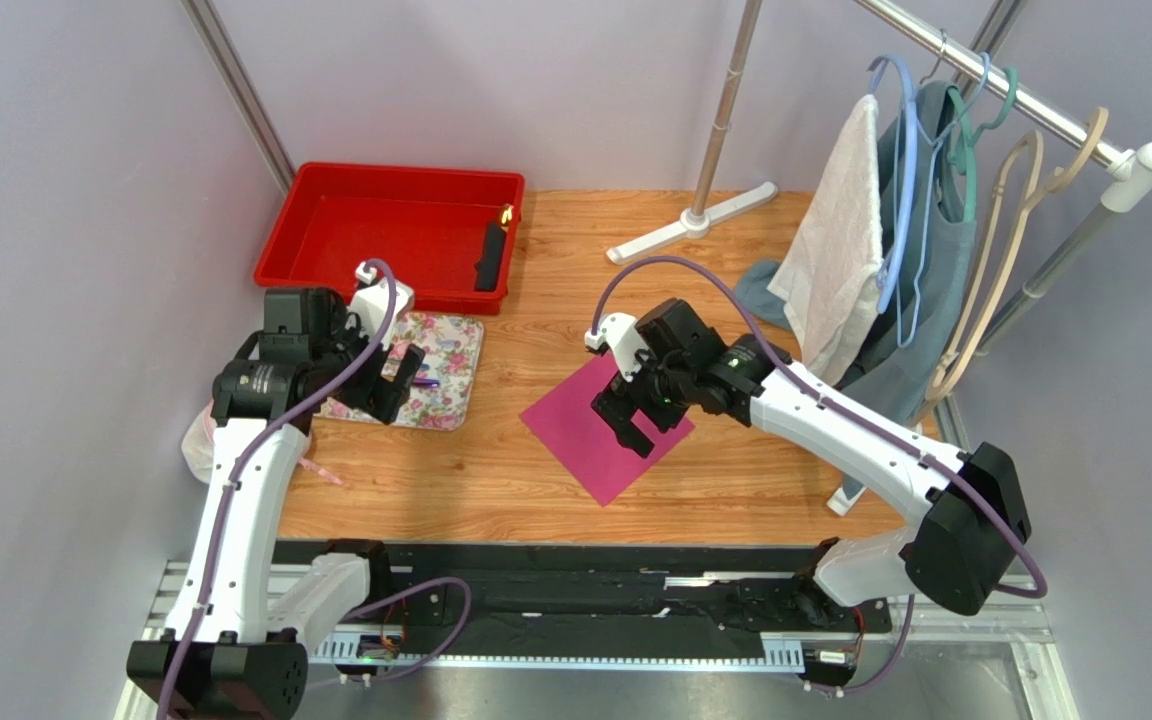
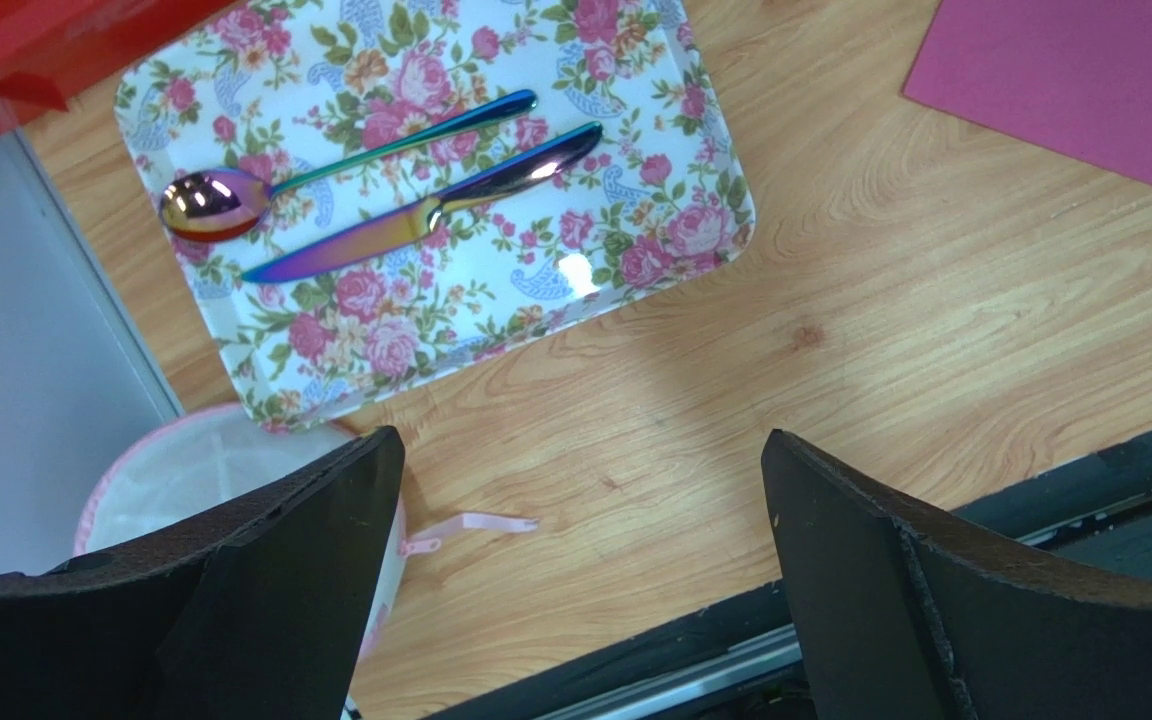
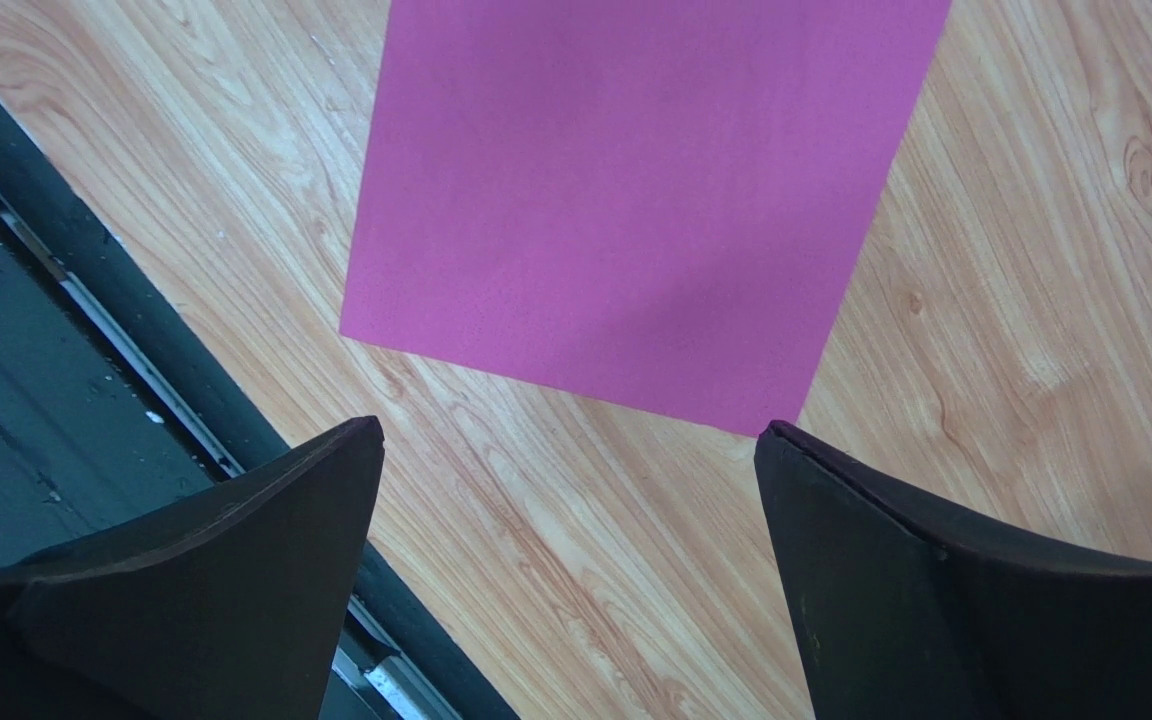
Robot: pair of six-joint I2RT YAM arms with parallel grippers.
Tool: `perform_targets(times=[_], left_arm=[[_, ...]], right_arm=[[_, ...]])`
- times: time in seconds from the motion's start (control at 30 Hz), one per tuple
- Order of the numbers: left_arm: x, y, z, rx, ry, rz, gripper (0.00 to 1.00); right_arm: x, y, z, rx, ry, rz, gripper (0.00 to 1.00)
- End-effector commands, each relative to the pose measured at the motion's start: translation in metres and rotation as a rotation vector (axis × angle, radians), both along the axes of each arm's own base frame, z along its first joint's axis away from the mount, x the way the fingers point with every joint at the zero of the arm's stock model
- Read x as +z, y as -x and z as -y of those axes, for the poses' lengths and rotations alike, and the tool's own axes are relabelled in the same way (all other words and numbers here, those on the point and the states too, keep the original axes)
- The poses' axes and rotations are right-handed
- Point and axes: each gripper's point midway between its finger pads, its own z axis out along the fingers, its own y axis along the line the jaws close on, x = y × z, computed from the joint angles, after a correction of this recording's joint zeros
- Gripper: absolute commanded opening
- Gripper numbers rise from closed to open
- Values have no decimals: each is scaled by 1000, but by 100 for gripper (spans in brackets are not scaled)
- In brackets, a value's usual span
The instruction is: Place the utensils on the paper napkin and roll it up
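Observation:
Two utensils lie side by side on a floral tray (image 2: 597,285): an iridescent spoon (image 2: 222,203) and a purplish knife (image 2: 417,218). My left gripper (image 2: 582,450) hangs open above the wood just near of that tray, with nothing between its fingers. In the top view it (image 1: 399,372) hovers over the tray (image 1: 455,393). The magenta paper napkin (image 1: 582,443) lies flat at the table's middle. My right gripper (image 3: 567,435) stands open over the napkin's (image 3: 627,195) near edge and holds nothing; from above it (image 1: 635,420) covers part of the sheet. A corner of the napkin (image 2: 1093,75) shows at the left wrist view's upper right.
A red bin (image 1: 372,225) holding a black item (image 1: 492,258) sits at the back left. A garment rack with hangers and cloths (image 1: 898,225) stands at the right, a white stand foot (image 1: 687,225) behind. A white-pink bag (image 2: 192,465) and pink strip (image 2: 470,525) lie near the left edge.

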Motion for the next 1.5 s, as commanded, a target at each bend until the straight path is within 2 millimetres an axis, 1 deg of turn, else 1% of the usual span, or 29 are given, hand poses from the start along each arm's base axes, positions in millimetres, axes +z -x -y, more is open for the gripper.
perform_targets(times=[0.0, 0.07, 0.1, 0.13, 0.17, 0.23, 0.27, 0.3, 0.37, 0.4, 0.47, 0.5, 0.57, 0.6, 0.67, 0.7, 0.73, 0.77, 0.8, 0.83, 0.9, 0.97, 1.0, 1.07, 1.1, 1.23, 1.3, 1.43, 1.47], left_arm=[[18, -16, 6, -132, -34, 64, 99], [19, -25, 4, -141, -58, 74, 99], [13, -32, 2, -161, -82, 53, 99], [13, -37, -1, -161, -97, 56, 98], [16, -48, -5, -152, -120, 84, 97], [11, -59, -5, -210, -143, 98, 98], [11, -65, 2, -262, -135, 119, 98], [2, -71, -6, -300, -166, 111, 98], [-3, -82, -7, -346, -179, 124, 98], [-10, -91, -10, -386, -194, 103, 98], [-17, -97, -9, -445, -182, 71, 98], [-23, -106, -14, -485, -193, 57, 96], [-31, -107, -12, -566, -173, 37, 94], [-39, -112, -15, -629, -203, 39, 91], [-48, -117, -17, -690, -235, 48, 90], [-59, -120, -19, -746, -263, 39, 89], [-65, -121, -20, -773, -270, 27, 85], [-70, -122, -21, -793, -276, 16, 83], [-83, -126, -24, -833, -286, -6, 80], [-91, -124, -27, -854, -292, -34, 77], [-106, -128, -34, -889, -306, -74, 72], [-114, -126, -35, -932, -287, -94, 71], [-122, -125, -36, -970, -291, -102, 70], [-130, -124, -39, -1017, -315, -109, 70], [-137, -123, -40, -1050, -326, -108, 68], [-148, -132, -41, -1075, -338, -98, 67], [-156, -133, -43, -1086, -335, -116, 66], [-169, -123, -46, -1126, -343, -158, 65], [-171, -121, -49, -1136, -357, -169, 62]], right_arm=[[25, -5, -14, 25, -68, 5, 100], [29, -5, -15, 36, -72, 3, 100], [30, -6, -15, 35, -72, 3, 100], [34, -6, -17, 40, -79, 5, 100], [34, -6, -16, 39, -74, -4, 100], [35, -10, -16, 30, -70, -5, 100], [35, -9, -16, 30, -67, -15, 100], [34, -10, -16, 28, -66, -22, 100], [35, -10, -17, 32, -76, -33, 100], [35, -11, -16, 31, -78, -39, 100], [35, -10, -18, 40, -88, -57, 100], [37, -11, -18, 40, -93, -60, 100], [36, -10, -19, 49, -105, -84, 100], [38, -12, -19, 47, -113, -89, 100], [37, -11, -21, 60, -125, -110, 100], [37, -14, -20, 55, -130, -116, 100], [38, -14, -21, 64, -144, -128, 100], [36, -14, -21, 65, -142, -139, 100], [37, -17, -20, 58, -146, -143, 100], [41, -18, -21, 64, -162, -141, 100], [41, -23, -19, 57, -170, -151, 100], [44, -24, -21, 68, -188, -163, 100], [43, -27, -20, 63, -190, -172, 100], [47, -28, -20, 67, -201, -183, 100], [48, -31, -19, 60, -206, -185, 100], [50, -37, -16, 54, -220, -194, 100], [51, -39, -13, 46, -228, -199, 100], [49, -41, -9, 42, -227, -202, 100], [48, -41, -7, 37, -225, -202, 100]])
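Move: From the left hand, the knife's middle lies about 11 cm ahead, 2 cm to the left and 21 cm below. The spoon lies beside it, roughly 15 cm ahead and 4 cm left of the hand at the same depth. Both lie in the flowered tray, whose middle is some 12 cm straight ahead; the napkin is about 38 cm to the right and 2 cm ahead. From the right hand, the knife is some 13 cm ahead, 47 cm left and 13 cm lower. Reaching forward over the tray first, then dropping steeply, the left hand comes down about 17 cm, with 12 cm forward and a little left, onto the knife. Its wrist turns some 60 degrees clockwise and its fingers narrow by about a third, still open either side of the knife just above it. The empty, wide-open right hand rises and eases forward a few centimetres over the napkin, tilting slightly. ##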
